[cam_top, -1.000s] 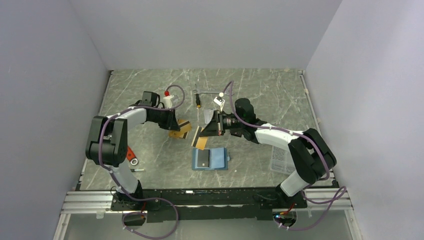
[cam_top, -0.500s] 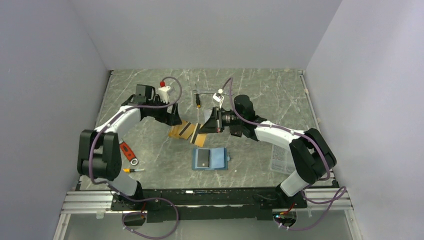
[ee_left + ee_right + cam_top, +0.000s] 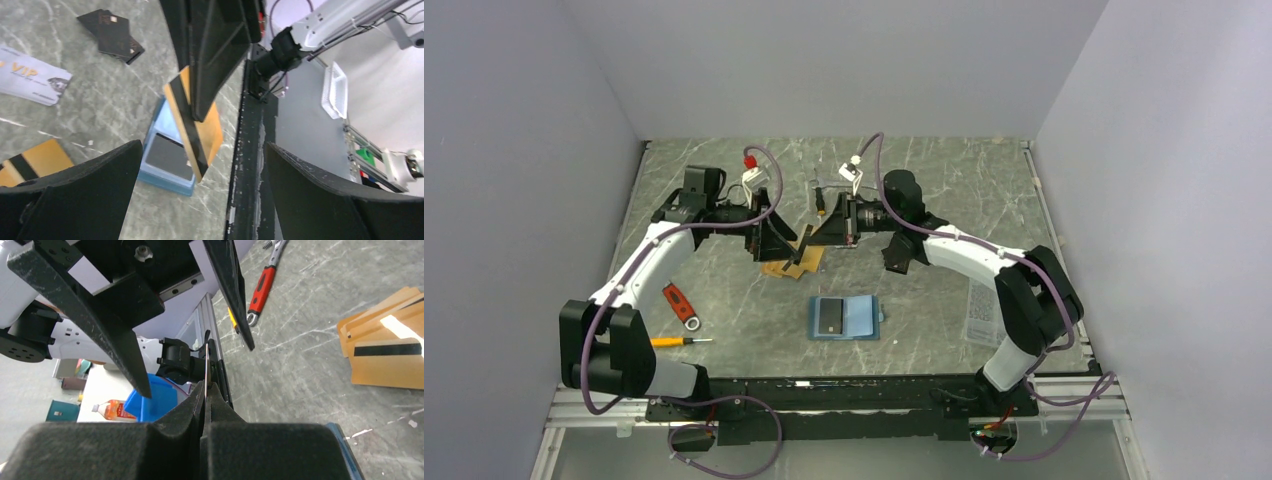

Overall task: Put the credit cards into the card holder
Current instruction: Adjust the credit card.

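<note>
My right gripper (image 3: 816,236) (image 3: 206,390) is shut on an orange-gold credit card with a black stripe (image 3: 195,125), held on edge above the table. My left gripper (image 3: 774,240) (image 3: 204,146) faces it, open wide, its fingers either side of the card without touching. Below lies the teal-blue card holder (image 3: 862,318) (image 3: 170,180), open flat, with a dark card (image 3: 829,316) in its left pocket. More orange credit cards (image 3: 786,267) (image 3: 385,347) lie on the table under the grippers. Two dark cards (image 3: 112,37) lie further off.
A red-handled tool (image 3: 681,305) (image 3: 260,282) and a small orange-handled screwdriver (image 3: 679,341) lie front left. A clear printed packet (image 3: 982,315) lies at the right. A grey VIP card (image 3: 30,75) rests near the dark cards. Another small tool (image 3: 821,200) lies at the back.
My left gripper has opened wide and swung toward the back. The right gripper, still shut on its card, has risen and moved back too.
</note>
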You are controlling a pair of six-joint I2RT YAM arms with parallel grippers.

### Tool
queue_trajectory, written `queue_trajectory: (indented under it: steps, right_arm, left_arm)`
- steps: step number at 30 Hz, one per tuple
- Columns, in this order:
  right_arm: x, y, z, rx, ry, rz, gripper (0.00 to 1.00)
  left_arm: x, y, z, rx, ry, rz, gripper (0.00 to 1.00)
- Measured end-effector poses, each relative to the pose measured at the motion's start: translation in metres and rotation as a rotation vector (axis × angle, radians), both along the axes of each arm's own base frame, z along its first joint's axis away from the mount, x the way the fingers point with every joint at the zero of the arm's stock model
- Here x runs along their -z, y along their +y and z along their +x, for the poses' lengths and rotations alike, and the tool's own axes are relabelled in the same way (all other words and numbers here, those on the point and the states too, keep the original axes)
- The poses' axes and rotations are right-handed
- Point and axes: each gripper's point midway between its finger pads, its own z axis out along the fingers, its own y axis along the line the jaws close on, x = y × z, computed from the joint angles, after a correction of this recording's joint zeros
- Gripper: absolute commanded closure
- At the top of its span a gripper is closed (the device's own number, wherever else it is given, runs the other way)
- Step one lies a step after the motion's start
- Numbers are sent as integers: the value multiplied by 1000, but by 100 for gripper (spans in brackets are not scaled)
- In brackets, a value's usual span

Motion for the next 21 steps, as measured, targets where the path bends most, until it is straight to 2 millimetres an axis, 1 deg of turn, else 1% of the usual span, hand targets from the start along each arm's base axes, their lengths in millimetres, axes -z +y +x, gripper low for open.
queue_trajectory:
  steps: [2, 5, 10, 18, 21]
  right_arm:
    - [-3, 3, 2, -3, -7, 6, 100]
    - [-4, 6, 2, -6, -13, 12, 100]
    - [-3, 9, 4, -1, -16, 14, 100]
    - [-4, 13, 0, -15, -22, 12, 100]
    - [-4, 14, -2, -21, -21, 12, 100]
  left_arm:
    - [-2, -1, -7, 28, 18, -19, 6]
    - [-4, -2, -15, 59, 30, -42, 18]
    - [-6, -2, -27, 100, 48, -70, 35]
    - [-1, 2, -29, 104, 19, -59, 57]
    - [1, 3, -29, 105, 2, -51, 62]
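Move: The card pinched in the right fingers stands roughly 3 cm to the right of the left hand, about 1 cm back and barely lower; its middle is some 1 cm left of the right hand. The gold card stack lies about 6 cm ahead, 2 cm left and 19 cm below the left hand. The open card holder lies roughly 6 cm back, 10 cm right and 19 cm below it. The left hand's forward finger comes up against the free part of the gold card that the right fingers still pinch, as the left hand shifts about 3 cm back, turns some 5 degrees clockwise and closes from wide open to a bit under half. The right hand meanwhile carries the card about 1.5 cm left, in between the left fingers, keeping its grip. ##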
